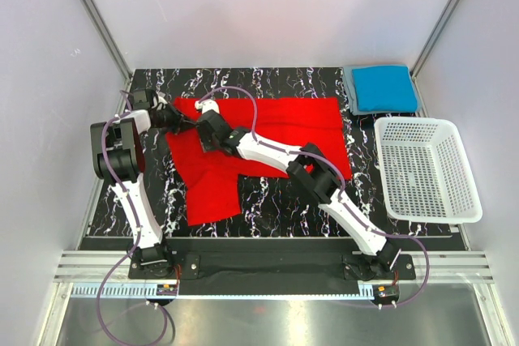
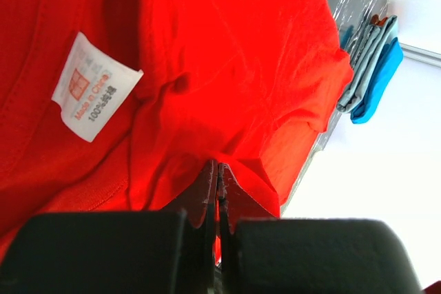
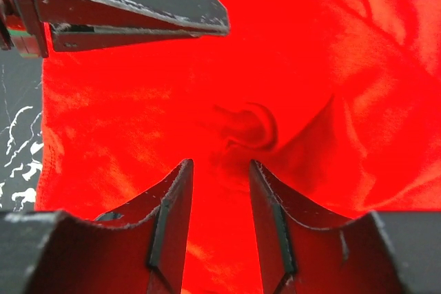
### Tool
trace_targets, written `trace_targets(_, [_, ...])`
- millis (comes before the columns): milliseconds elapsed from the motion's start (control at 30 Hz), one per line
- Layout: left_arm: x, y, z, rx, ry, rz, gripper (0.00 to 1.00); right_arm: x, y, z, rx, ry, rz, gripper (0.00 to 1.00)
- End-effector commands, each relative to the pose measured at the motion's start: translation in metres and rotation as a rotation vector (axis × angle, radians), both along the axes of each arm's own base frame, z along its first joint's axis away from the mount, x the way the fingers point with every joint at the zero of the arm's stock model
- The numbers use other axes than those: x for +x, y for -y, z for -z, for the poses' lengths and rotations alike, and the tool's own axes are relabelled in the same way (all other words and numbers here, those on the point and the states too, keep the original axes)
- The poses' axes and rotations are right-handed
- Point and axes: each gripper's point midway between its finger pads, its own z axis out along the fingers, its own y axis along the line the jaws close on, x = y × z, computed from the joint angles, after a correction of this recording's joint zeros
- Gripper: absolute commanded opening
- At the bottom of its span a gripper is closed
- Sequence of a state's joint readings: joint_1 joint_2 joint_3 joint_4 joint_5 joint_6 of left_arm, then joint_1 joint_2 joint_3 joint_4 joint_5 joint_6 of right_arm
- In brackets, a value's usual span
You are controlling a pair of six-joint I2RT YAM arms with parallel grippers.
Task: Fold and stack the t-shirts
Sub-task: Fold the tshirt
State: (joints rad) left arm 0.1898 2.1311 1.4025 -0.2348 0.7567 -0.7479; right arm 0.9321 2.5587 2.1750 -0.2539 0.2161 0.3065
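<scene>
The red t-shirt (image 1: pixel 276 123) lies spread on the black marbled table (image 1: pixel 268 200), one flap reaching toward the near left. My left gripper (image 1: pixel 185 120) is at the shirt's far-left corner. In the left wrist view the left gripper (image 2: pixel 218 170) is shut, pinching a fold of the red t-shirt (image 2: pixel 227 53) not far from its white label (image 2: pixel 93 87). My right gripper (image 1: pixel 203 111) is just beside it. Close over the red cloth (image 3: pixel 331 46), the right gripper (image 3: pixel 220 166) stands open with nothing between its fingers. The folded blue t-shirt (image 1: pixel 383 87) rests on the grey-blue one (image 1: pixel 349 91) at the far right corner.
A white mesh basket (image 1: pixel 430 122) stands at the right edge of the table. The left gripper's fingers (image 3: pixel 138 5) sit right ahead of the right gripper. The folded stack (image 2: pixel 372 60) shows beyond the red shirt's edge. Walls close in the table on three sides.
</scene>
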Motion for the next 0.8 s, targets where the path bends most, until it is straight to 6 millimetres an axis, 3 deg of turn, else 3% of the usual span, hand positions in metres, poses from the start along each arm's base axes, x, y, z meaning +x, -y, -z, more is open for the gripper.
trace_targets(0, [0.006,0.002,-0.008,-0.012,0.037,0.028,0.00,0.004,-0.010,-0.010,-0.016,0.058,0.015,0.45])
trace_targets(233, [0.004,0.003,-0.006,-0.017,0.029,0.032,0.00,0.011,0.003,0.003,-0.087,0.064,0.097,0.41])
trace_targets(433, [0.004,0.003,-0.006,-0.018,0.030,0.032,0.00,0.012,0.004,0.002,-0.091,0.069,0.105,0.38])
trace_targets(567, [0.004,0.002,-0.007,-0.016,0.031,0.030,0.00,0.012,0.005,0.003,-0.089,0.064,0.108,0.27])
trace_targets(633, [0.003,0.002,-0.007,-0.014,0.031,0.029,0.00,0.011,0.004,0.001,-0.084,0.067,0.105,0.12])
trace_targets(733, [0.004,0.000,-0.009,-0.007,0.030,0.020,0.00,0.009,0.004,-0.007,-0.077,0.078,0.086,0.00])
trace_targets(767, [0.003,0.001,-0.009,-0.007,0.028,0.019,0.00,0.010,0.005,-0.018,-0.066,0.089,0.088,0.00])
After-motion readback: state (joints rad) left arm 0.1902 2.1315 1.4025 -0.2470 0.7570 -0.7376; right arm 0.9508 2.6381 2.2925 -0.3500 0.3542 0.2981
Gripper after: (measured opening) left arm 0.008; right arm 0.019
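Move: The small raised crease in the red t-shirt that my open right fingers go for lies about 1 cm ahead, 1 cm to the right and 2 cm below them. The shirt's near sleeve is roughly 13 cm back and 4 cm right of that hand; its far left corner is some 13 cm ahead and 5 cm left. From my left hand, the crease is about 5 cm back, 4 cm right and 3 cm lower. I sink my right hand about 1.5 cm into the red cloth, easing slightly forward and to the right, with a small wrist turn of under 10 degrees. Then I hold it there and shut the half-open fingers all the way, pinching the crease just behind my left fingertips. My left hand stays put, its fingers still shut on the shirt. ##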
